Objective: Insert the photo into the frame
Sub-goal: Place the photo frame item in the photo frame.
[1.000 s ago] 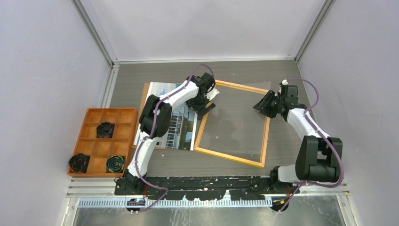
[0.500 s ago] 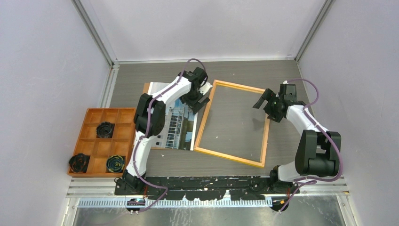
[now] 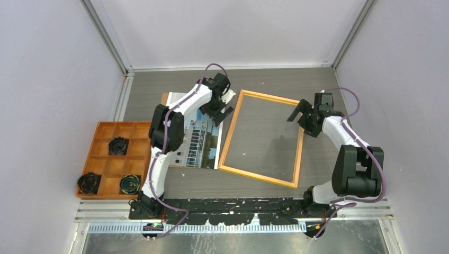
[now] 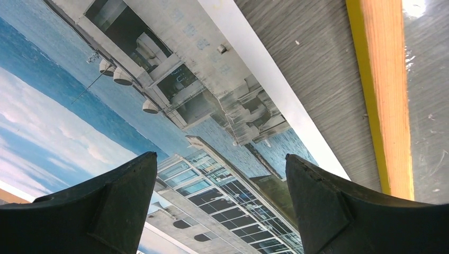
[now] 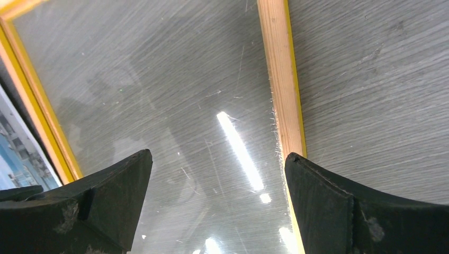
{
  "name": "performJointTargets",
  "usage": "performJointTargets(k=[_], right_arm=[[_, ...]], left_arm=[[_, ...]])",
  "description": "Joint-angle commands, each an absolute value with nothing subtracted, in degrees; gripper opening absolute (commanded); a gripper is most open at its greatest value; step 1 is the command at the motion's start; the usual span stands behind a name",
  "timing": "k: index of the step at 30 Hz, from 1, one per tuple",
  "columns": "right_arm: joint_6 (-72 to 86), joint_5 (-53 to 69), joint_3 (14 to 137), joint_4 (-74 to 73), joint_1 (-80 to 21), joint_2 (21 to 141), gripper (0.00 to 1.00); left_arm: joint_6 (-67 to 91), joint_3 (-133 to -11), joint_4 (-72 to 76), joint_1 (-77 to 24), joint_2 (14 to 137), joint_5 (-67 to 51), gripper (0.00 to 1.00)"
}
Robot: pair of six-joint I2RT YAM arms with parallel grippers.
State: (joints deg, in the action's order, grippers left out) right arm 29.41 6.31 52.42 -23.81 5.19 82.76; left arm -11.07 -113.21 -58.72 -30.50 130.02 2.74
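The frame (image 3: pixel 229 138) lies flat on the table, wood-coloured back edges up, and the table shows through its clear pane (image 5: pixel 174 106). The photo (image 3: pixel 204 143) of a white building under blue sky lies face up just left of it. My left gripper (image 3: pixel 223 111) hangs open over the photo's top right part; in the left wrist view the photo (image 4: pixel 159 106) fills the gap between the left gripper's (image 4: pixel 219 156) fingers, with the frame's edge (image 4: pixel 392 106) to the right. My right gripper (image 3: pixel 297 111) stands wide open over the frame's right rail (image 5: pixel 280 79), holding nothing.
An orange compartment tray (image 3: pixel 106 166) with three black rolls sits at the left edge of the table. A brown board (image 3: pixel 163 106) shows from under the photo's left side. Grey walls close in the table at the back and both sides.
The pane, held raised over the frame a second ago, now lies flat in it. The right gripper opened wide. The left gripper moved slightly left, away from the frame.
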Motion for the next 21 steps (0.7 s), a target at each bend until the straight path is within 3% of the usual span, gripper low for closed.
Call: performJointTargets(k=[1, 6, 12, 21], right_arm=[[32.1, 4.8, 56.3, -23.2, 3.0, 78.8, 1.00], [35.8, -5.3, 62.2, -23.1, -12.4, 80.6, 1.00], [40.0, -10.4, 77.0, -19.7, -28.9, 94.5, 1.00], [42.9, -10.3, 102.5, -22.0, -38.5, 122.1, 0.95]], left_arm=[[-11.4, -116.0, -60.2, -28.6, 125.4, 0.6, 0.93], [-11.7, -120.2, -62.6, -23.2, 124.9, 0.3, 0.94], [-12.3, -123.9, -65.8, -13.1, 123.0, 0.4, 0.96], [-14.2, -116.0, -62.5, -1.2, 118.9, 3.5, 0.96]])
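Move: The photo's middle is about 8 cm back and 12 cm to the left of the left gripper, roughly 5 cm below it, with the wooden backing board under it and showing along its left edge. From the right gripper the photo lies some 49 cm left, 6 cm back and 7 cm lower. The yellow-sided frame, clear sheet inside, sits between: its middle is 16 cm left and 9 cm back of the right gripper. Sweep the right gripper some 33 cm left and 10 cm forward, up over the frame and then dipping, to the photo's far-right corner. Meanwhile lift the left gripper away from the frame, about 21 cm left, rising and easing forward, to above the photo's far-left corner. Turn both roughly 25 degrees counter-clockwise, fingers kept wide open and touching nothing on arrival. ##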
